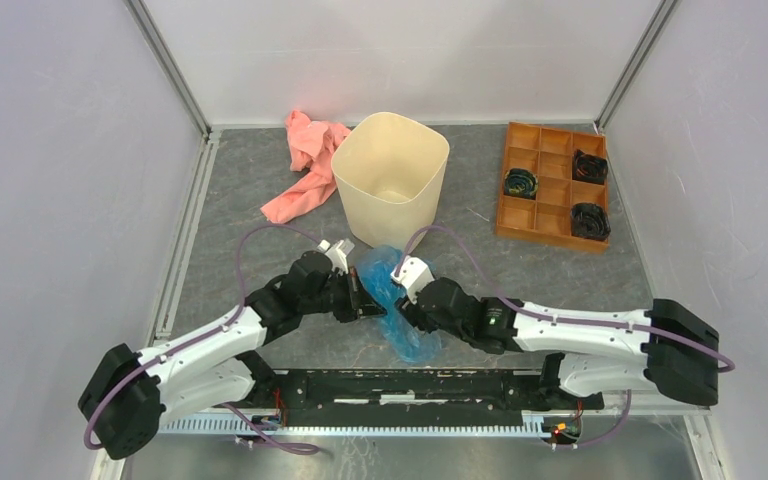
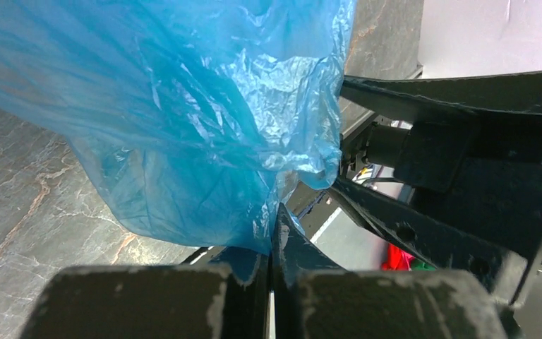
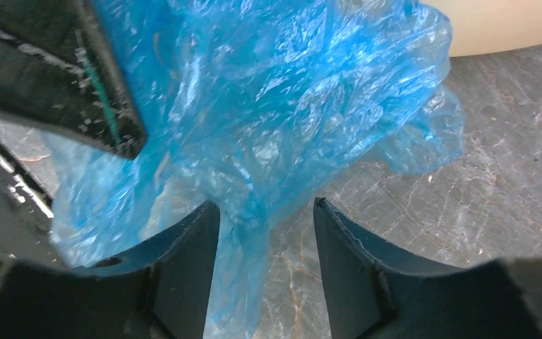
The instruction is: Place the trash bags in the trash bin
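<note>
The crumpled blue trash bag (image 1: 392, 300) hangs just above the table between my two grippers, in front of the cream trash bin (image 1: 392, 175). My left gripper (image 1: 364, 297) holds it from the left. In the left wrist view that gripper (image 2: 276, 229) is shut, with a fold of the bag (image 2: 183, 127) pinched between its tips. My right gripper (image 1: 404, 300) meets the bag from the right. In the right wrist view its jaws (image 3: 267, 212) stand apart, and a strand of the bag (image 3: 268, 106) hangs between them against the left finger (image 3: 190, 247). The bin's wall (image 3: 508, 28) shows behind.
A pink-salmon cloth (image 1: 305, 165) lies left of the bin. An orange compartment tray (image 1: 538, 160) holding black coiled items sits at the back right. The left gripper's finger (image 3: 63, 78) crosses the right wrist view's upper left.
</note>
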`<state>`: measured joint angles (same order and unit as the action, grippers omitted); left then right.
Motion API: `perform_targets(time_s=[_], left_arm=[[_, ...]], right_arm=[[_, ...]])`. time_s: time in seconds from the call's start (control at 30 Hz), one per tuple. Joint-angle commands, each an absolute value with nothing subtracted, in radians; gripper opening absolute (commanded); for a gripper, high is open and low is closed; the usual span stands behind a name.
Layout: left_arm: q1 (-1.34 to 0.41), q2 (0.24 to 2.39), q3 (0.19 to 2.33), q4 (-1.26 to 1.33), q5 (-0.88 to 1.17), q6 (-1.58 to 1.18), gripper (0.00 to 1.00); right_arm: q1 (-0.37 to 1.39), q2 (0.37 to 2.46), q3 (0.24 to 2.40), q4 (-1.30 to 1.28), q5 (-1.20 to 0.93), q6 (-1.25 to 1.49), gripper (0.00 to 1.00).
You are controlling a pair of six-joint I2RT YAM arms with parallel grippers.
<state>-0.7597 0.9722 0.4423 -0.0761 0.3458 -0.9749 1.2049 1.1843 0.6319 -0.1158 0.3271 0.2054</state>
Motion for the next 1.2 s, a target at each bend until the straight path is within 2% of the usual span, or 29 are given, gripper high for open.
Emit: perform_targets(time_s=[0.0, 0.03, 0.1, 0.17, 0.23, 0.33, 0.43, 0.53, 0.57, 0.67, 0.77, 0.93, 1.07, 1.17], left_arm=[[-0.761, 0.949, 0.481, -0.092, 0.374, -0.928, 0.02], [-0.762, 0.947, 0.495, -0.114, 0.371, -0.916, 0.02], [-0.762, 0.937, 0.53, -0.187, 0.347, -0.878, 0.05], [-0.761, 0.911, 0.568, -0.282, 0.297, -0.832, 0.1], [-0.761, 0.88, 0.607, -0.376, 0.228, -0.786, 0.17], [-0.759, 0.844, 0.669, -0.475, 0.156, -0.737, 0.45], [-0.759, 0.825, 0.712, -0.51, 0.139, -0.718, 0.67], [-0.759, 0.807, 0.726, -0.52, 0.118, -0.717, 0.83], [-0.759, 0.803, 0.717, -0.514, 0.117, -0.72, 0.85], [-0.759, 0.804, 0.665, -0.475, 0.13, -0.737, 0.87], [-0.759, 0.815, 0.611, -0.382, 0.209, -0.792, 0.83], [-0.787, 0.801, 0.439, -0.027, 0.407, -0.975, 0.85], [-0.907, 0.838, 0.396, 0.045, 0.304, -1.031, 0.87], [-0.946, 0.887, 0.415, -0.019, 0.233, -1.026, 0.83]], right_arm=[[1.22, 1.222, 0.664, 0.033, 0.415, 0.211, 0.47], [1.22, 1.217, 0.667, 0.026, 0.433, 0.231, 0.32], [1.219, 1.168, 0.665, -0.032, 0.523, 0.282, 0.11], [1.187, 1.08, 0.626, -0.054, 0.534, 0.315, 0.01], [1.055, 1.009, 0.581, -0.078, 0.364, 0.357, 0.0], [0.856, 0.926, 0.474, -0.049, 0.05, 0.394, 0.0], [0.731, 0.871, 0.418, -0.052, -0.088, 0.395, 0.0], [0.613, 0.869, 0.376, -0.037, -0.205, 0.386, 0.0], [0.577, 0.872, 0.366, -0.024, -0.247, 0.387, 0.0], [0.513, 0.869, 0.35, -0.017, -0.284, 0.379, 0.0], [0.481, 0.865, 0.353, -0.036, -0.295, 0.361, 0.0], [0.48, 0.832, 0.348, -0.01, -0.361, 0.354, 0.0], [0.479, 0.814, 0.367, -0.022, -0.356, 0.335, 0.0], [0.479, 0.808, 0.377, -0.032, -0.345, 0.322, 0.0]])
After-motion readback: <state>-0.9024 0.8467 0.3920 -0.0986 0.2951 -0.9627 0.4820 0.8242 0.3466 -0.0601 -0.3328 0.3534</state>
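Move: The blue trash bag hangs bunched between the two hands, still pinched by the left fingers. Its middle is about 2 cm to the left of the right hand and roughly 3 cm below it, with a strand of film between that hand's open fingers; from the left hand it is some 3 cm right, 1 cm nearer the base and 3 cm down. The bin stands about 20 cm ahead of the right hand and 3 cm to its left; the pink cloth is roughly 28 cm ahead and 20 cm left. The bag's film is pinched by the right fingers as they shut almost in place; that hand then arcs up and over to the right about 10 cm and forward some 4 cm, sinking again with a clockwise turn. Meanwhile the left fingers open wide and let go; that hand lifts some 6 cm and swings left, then comes down, right and back towards the base. ##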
